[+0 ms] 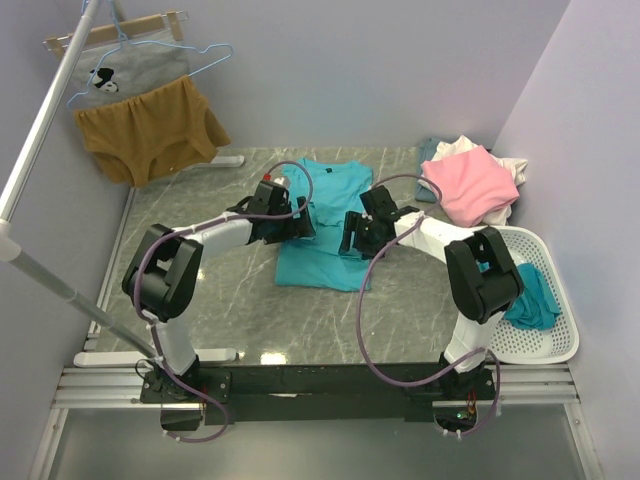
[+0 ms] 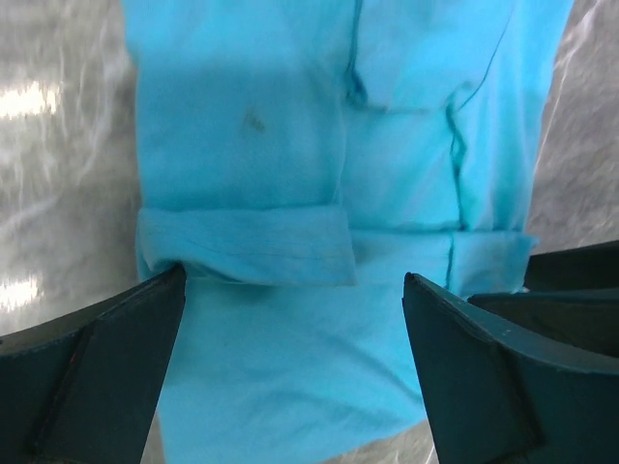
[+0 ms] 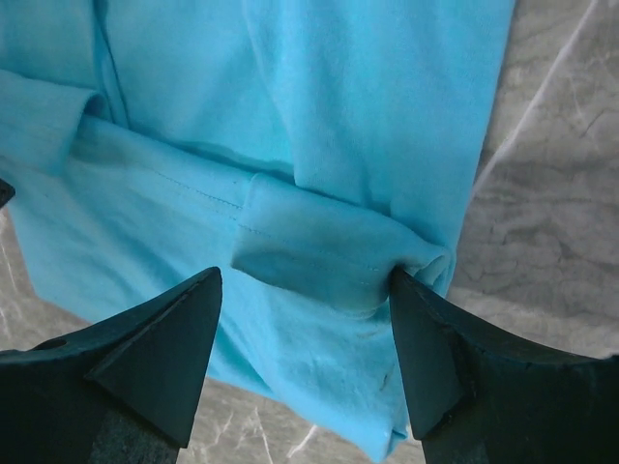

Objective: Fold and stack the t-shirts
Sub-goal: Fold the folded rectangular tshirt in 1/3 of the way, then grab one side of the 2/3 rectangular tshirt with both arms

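A turquoise t-shirt (image 1: 318, 262) lies flat in the middle of the table, its sides and sleeves folded inward. My left gripper (image 1: 298, 228) hovers low over its left part and my right gripper (image 1: 352, 238) over its right part. In the left wrist view the left gripper (image 2: 293, 275) is open, and the t-shirt (image 2: 271, 377) with a folded sleeve band spans the gap. In the right wrist view the right gripper (image 3: 305, 275) is open astride a folded sleeve (image 3: 319, 256), and its right fingertip touches the sleeve's edge. A pink t-shirt (image 1: 470, 185) tops a pile at the back right, over white cloth (image 1: 462, 148).
A white basket (image 1: 548, 345) at the right holds a teal t-shirt (image 1: 530, 300). At the back left a mustard-brown garment (image 1: 150, 130) and a grey printed one (image 1: 130, 75) hang on a rack whose pole (image 1: 40, 130) slants over the table's left side. Walls close in on three sides.
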Action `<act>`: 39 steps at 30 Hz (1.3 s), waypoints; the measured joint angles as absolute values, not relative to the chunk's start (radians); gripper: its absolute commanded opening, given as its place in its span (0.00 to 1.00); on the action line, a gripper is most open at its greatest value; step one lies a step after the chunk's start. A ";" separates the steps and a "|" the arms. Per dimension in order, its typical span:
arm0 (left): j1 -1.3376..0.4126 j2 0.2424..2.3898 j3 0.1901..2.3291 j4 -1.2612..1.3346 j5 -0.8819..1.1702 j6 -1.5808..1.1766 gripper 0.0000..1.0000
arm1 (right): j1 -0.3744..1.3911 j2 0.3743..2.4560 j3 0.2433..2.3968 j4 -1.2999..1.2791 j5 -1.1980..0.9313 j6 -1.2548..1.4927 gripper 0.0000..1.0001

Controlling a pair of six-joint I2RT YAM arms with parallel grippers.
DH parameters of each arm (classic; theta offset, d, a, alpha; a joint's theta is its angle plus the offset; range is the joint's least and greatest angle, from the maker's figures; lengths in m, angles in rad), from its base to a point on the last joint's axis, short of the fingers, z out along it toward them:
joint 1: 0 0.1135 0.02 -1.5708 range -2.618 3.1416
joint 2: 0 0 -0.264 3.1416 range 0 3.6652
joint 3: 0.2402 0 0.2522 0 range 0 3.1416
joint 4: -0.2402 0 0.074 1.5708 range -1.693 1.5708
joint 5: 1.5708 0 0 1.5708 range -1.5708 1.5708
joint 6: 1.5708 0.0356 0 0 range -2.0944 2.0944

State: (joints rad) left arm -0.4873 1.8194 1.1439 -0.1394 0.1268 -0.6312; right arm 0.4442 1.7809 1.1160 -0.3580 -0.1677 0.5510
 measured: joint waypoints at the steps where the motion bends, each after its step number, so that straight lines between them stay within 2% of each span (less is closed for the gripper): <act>1: -0.487 1.831 1.159 -0.139 0.124 -0.628 0.99 | 0.444 1.789 1.123 -0.359 -0.165 0.549 0.76; 12: -0.456 1.917 1.279 -0.133 0.116 -0.621 0.99 | 0.418 1.920 1.372 -0.382 -0.098 0.502 0.76; 18: -0.435 1.950 1.298 -0.143 0.093 -0.621 0.99 | 0.393 1.964 1.419 -0.392 -0.002 0.492 0.77; 25: -0.420 1.848 1.213 -0.154 0.031 -0.609 0.99 | 0.382 1.799 1.253 -0.408 0.044 0.466 0.77; 33: -0.418 1.578 0.885 -0.111 0.049 -0.622 0.99 | 0.382 1.574 0.962 -0.393 -0.041 0.460 0.78; 39: -0.418 1.473 0.684 -0.039 0.130 -0.642 0.99 | 0.382 1.511 0.806 -0.343 -0.138 0.479 0.78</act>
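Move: The left turned-up flap on the t-shirt lies just ahead of the left hand, about 2 cm out, 1 cm to its left and 3 cm below. The shirt's near left corner is roughly 12 cm back and 7 cm left of that hand, and the collar some 14 cm ahead and 8 cm right. The right flap is about 2 cm ahead of the right hand and 2 cm below, and the near right corner 12 cm back and 5 cm right. Push both open grippers forward over the shirt, fingertips working the two flaps towards the collar, the left about 5 cm and the right some 9 cm. Then swing both outward and back to the shirt's near corners, sinking late to end slightly lower than they began, fingers staying open throughout. ##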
